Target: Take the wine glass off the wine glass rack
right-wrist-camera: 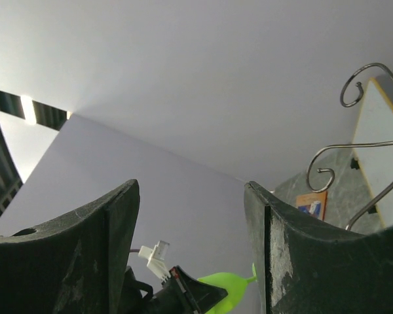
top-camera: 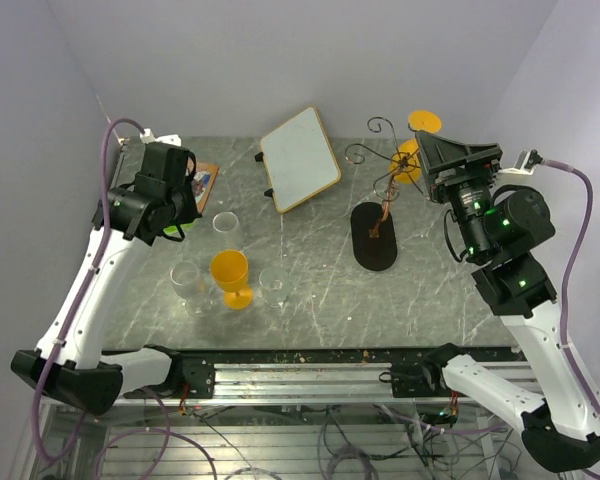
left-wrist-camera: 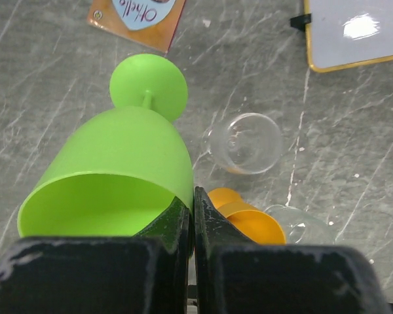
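My left gripper [left-wrist-camera: 193, 212] is shut on the rim of a lime-green wine glass [left-wrist-camera: 118, 170], holding it tilted above the table at the back left. In the top view only a sliver of this green glass [top-camera: 170, 233] shows under the left gripper [top-camera: 172, 222]. The copper wire wine glass rack [top-camera: 380, 195] stands on its black oval base [top-camera: 373, 238] right of centre. An orange wine glass [top-camera: 410, 160] hangs on it, foot [top-camera: 425, 122] up. My right gripper [top-camera: 426, 157] is open beside that glass; its wrist view shows open fingers [right-wrist-camera: 111, 248] and the rack's curled arms [right-wrist-camera: 354, 157].
An orange glass [top-camera: 230, 275] stands near the front left with clear glasses [top-camera: 188, 280] [top-camera: 275, 285] beside it and another clear glass [top-camera: 225, 222] behind. A framed whiteboard [top-camera: 300, 158] lies at the back centre, an orange card [top-camera: 204, 182] at the back left.
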Motion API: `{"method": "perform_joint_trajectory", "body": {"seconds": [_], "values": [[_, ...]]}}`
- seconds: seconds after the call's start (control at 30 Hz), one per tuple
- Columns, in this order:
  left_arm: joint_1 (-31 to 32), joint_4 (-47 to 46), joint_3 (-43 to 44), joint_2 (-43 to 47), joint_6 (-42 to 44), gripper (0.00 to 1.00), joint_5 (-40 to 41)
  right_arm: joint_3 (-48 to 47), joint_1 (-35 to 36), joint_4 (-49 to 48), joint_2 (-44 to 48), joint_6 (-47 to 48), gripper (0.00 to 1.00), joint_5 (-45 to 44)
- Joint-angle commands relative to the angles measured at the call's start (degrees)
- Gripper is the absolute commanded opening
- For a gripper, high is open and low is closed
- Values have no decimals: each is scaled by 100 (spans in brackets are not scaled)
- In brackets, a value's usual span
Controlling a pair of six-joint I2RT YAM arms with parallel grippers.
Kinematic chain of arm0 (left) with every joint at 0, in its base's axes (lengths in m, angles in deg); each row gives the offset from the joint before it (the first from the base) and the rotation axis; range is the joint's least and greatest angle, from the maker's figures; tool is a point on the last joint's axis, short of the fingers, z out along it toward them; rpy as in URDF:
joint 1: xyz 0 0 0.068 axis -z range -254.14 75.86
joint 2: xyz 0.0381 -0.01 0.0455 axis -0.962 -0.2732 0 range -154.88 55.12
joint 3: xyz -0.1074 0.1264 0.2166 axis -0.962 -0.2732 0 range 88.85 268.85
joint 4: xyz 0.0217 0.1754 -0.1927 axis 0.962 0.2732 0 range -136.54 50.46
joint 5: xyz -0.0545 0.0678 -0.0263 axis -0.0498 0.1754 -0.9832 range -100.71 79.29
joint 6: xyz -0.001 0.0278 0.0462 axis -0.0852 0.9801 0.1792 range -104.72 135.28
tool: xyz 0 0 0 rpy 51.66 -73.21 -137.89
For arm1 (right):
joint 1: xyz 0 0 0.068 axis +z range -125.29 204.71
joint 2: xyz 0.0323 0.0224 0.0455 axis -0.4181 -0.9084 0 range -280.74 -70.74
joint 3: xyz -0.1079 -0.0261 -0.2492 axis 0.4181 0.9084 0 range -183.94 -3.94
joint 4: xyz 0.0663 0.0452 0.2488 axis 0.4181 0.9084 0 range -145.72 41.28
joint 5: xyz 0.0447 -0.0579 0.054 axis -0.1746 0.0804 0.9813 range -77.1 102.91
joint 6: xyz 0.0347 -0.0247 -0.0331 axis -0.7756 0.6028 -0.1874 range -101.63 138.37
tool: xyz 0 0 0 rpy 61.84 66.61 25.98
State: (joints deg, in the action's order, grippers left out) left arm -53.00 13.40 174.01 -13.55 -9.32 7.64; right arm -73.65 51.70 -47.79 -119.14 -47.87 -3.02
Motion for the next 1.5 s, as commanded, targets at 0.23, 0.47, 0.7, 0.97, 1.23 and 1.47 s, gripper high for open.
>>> {"method": "perform_joint_trajectory", "body": {"seconds": [0.23, 0.47, 0.7, 0.97, 1.23, 1.47], "values": [[-673, 173, -381, -638, 588, 7, -1410, -114, -9, 140, 4, 308, 64, -224], [-673, 282, -492, -953, 741, 7, -1444, -91, -9, 122, 46, 394, 64, -292], [-678, 167, -605, -1343, 847, 8, -1502, -48, -9, 126, 83, 460, 64, -402], [-673, 22, -801, -1710, 836, 12, -1513, -58, -9, 234, 120, 682, 64, -678], [-675, 8, -857, -1764, 797, 30, -1354, -226, -9, 445, -78, 1038, 64, -1020], [-673, 96, -581, -1489, 698, 64, -1103, -551, -9, 773, -362, 1495, 64, -1611]]}}
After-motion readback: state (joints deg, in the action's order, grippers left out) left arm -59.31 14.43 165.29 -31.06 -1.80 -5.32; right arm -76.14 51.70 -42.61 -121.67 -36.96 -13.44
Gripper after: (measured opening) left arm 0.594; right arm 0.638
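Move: Below the left hand, which holds the green wine glass by its rim, the free table spot lies about 28 cm down and 3 cm left. From that hand the standing orange glass is 7 cm back, 5 cm right; the far clear glass 4 cm ahead, 4 cm right; the near clear glass 8 cm back, 5 cm left. The hanging orange glass lies 14 cm ahead, 6 cm right and 22 cm below the right hand. Lowering the green glass almost straight down by about 14 cm, the left hand tips its fingers some 30 degrees further towards the table between the standing glasses, then spreads them off the rim as the descent ends. The open right hand drifts about 4 cm right, down and forward towards the hanging orange glass. ##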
